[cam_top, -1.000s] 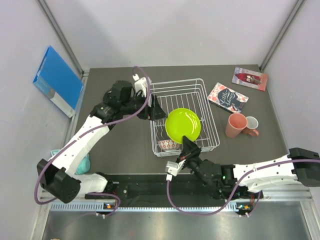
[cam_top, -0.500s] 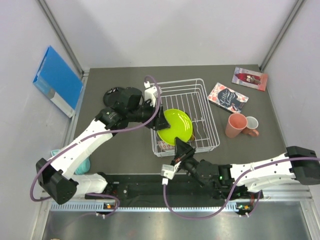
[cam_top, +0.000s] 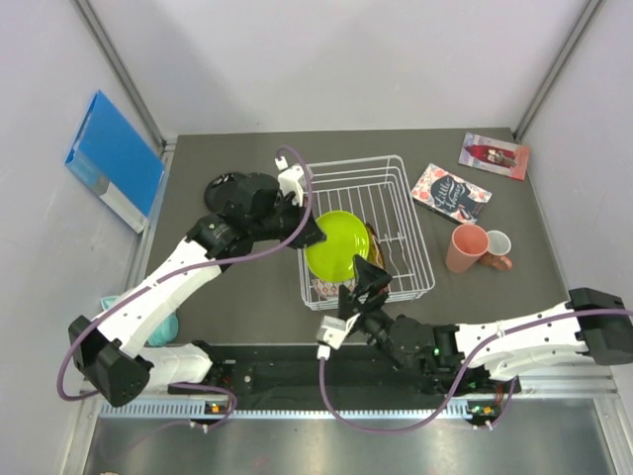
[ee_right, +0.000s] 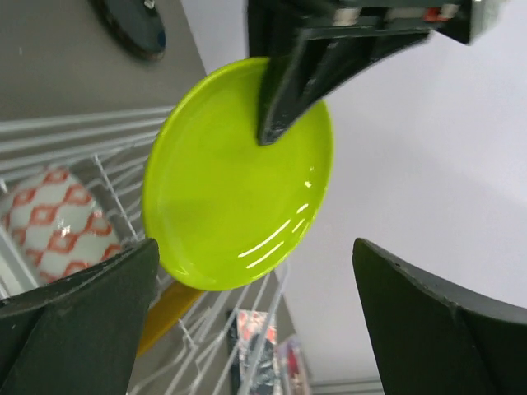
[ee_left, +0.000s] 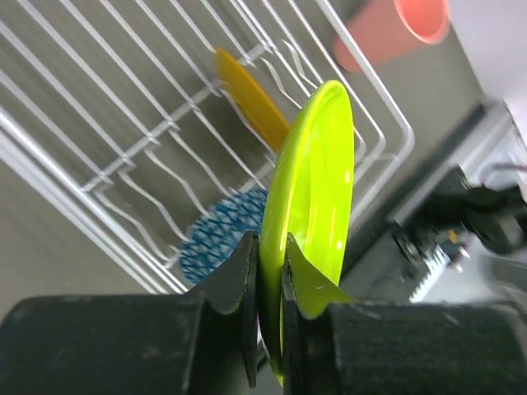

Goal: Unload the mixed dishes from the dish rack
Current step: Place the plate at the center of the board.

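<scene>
The lime-green plate [cam_top: 336,245] is held tilted in the air over the front of the white wire dish rack [cam_top: 396,166]. My left gripper [cam_top: 313,232] is shut on its left rim; in the left wrist view both fingers pinch the plate [ee_left: 317,181] at its edge, gripper [ee_left: 270,284]. My right gripper [cam_top: 364,281] sits just in front of the plate, open, jaws wide apart and touching nothing; the plate [ee_right: 235,173] fills its view, gripper [ee_right: 255,247]. An amber plate [ee_left: 251,103] and a small patterned bowl [ee_right: 58,222] are in the rack.
A tall pink cup [cam_top: 465,247] and a white mug [cam_top: 498,243] stand right of the rack. Two booklets [cam_top: 450,192] [cam_top: 494,155] lie at the back right. A blue folder [cam_top: 112,158] leans on the left wall. A dark disc [ee_right: 132,25] lies left of the rack.
The left gripper reached in and shut on the lime-green plate's rim. The right gripper let go of it and opened wide. The plate shifted left and forward.
</scene>
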Motion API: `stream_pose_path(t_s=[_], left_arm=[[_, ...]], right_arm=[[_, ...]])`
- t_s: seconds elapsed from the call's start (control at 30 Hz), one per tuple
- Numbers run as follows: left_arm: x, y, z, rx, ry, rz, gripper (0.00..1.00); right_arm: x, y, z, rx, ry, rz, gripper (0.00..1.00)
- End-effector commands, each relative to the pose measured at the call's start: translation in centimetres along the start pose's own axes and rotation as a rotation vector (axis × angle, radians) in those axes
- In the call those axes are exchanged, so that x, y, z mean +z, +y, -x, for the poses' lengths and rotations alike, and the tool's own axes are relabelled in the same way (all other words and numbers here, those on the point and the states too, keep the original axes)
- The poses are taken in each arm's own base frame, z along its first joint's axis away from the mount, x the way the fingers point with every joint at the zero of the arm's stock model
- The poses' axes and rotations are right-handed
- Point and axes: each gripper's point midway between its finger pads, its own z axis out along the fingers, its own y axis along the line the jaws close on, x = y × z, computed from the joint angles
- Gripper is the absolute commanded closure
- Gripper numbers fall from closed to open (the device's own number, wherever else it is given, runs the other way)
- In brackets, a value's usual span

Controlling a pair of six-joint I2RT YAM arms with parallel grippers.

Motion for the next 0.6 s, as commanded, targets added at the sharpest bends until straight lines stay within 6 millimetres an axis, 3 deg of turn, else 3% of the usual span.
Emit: stream_pose_path(t_s=[0.0, 0.1, 0.2, 0.23, 0.3, 0.33, 0.4, 0.43, 0.5, 0.53, 0.57], left_arm=[[-1.1, 1.4, 4.6, 0.022, -0.187, 0.107, 1.0], [-1.8, 3.2, 7.3, -0.053, -0.281, 0.187, 1.0], [-3.4, 7.0, 10.0, -0.195, -0.395, 0.258, 1.0], [-5.0, 10.1, 11.8, -0.254, -0.467, 0.309, 1.0], [-6.3, 13.3, 13.1, -0.367, -0.533, 0.342, 1.0], [-7.6, 16.6, 14.0, -0.418, -0.588, 0.395, 1.0], [-8.5, 19.7, 14.4, -0.5, -0.629, 0.44, 1.0], [-8.8, 22.7, 14.2, -0.55, -0.638, 0.485, 1.0], [-9.0, 25.9, 14.0, -0.622, -0.656, 0.529, 1.0], [-8.9, 28.6, 13.0, -0.68, -0.647, 0.565, 1.0], [-8.8, 29.4, 13.7, -0.679, -0.68, 0.541, 1.0]], right_arm=[[-0.5, -6.9, 2.2, 0.43, -0.004, -0.176, 0.0], [-1.3, -10.4, 2.5, 0.702, 0.002, -0.229, 0.0], [-2.8, -14.5, 2.0, 0.999, -0.008, -0.297, 0.0], [-3.7, -15.7, 1.5, 1.062, -0.023, -0.304, 0.0], [-5.1, -17.6, 0.6, 1.214, -0.069, -0.338, 0.0], [-5.5, -17.9, 0.3, 1.245, -0.08, -0.343, 0.0], [-6.4, -18.5, -0.4, 1.311, -0.107, -0.342, 0.0], [-6.6, -18.4, -0.6, 1.325, -0.107, -0.338, 0.0], [-6.9, -18.0, -1.1, 1.328, -0.105, -0.33, 0.0], [-6.9, -17.7, -1.1, 1.322, -0.1, -0.32, 0.0], [-6.9, -17.2, -1.2, 1.326, -0.09, -0.304, 0.0]])
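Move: The left hand holds the green plate's left rim, and the black plate lying on the counter is about 21 cm ahead and 24 cm to its left, some 17 cm below. From this hand, the dish rack's middle is roughly 9 cm ahead and 12 cm right, the patterned bowl 6 cm back and 5 cm right, all about 13 cm lower. From the empty, open right hand, the black plate is some 35 cm ahead, 32 cm left, 16 cm below. The left hand keeps its pinch on the green plate and, slowly at first and then fast, swings about 23 cm left and 18 cm forward at nearly constant height, turning some 55 degrees counter-clockwise, off the rack and towards the black plate. The right hand, its fingers already wide open and staying so, backs out of the way above the rack's near edge, climbing about 18 cm and then also drifting right, while it rolls strongly with its left side rising. ##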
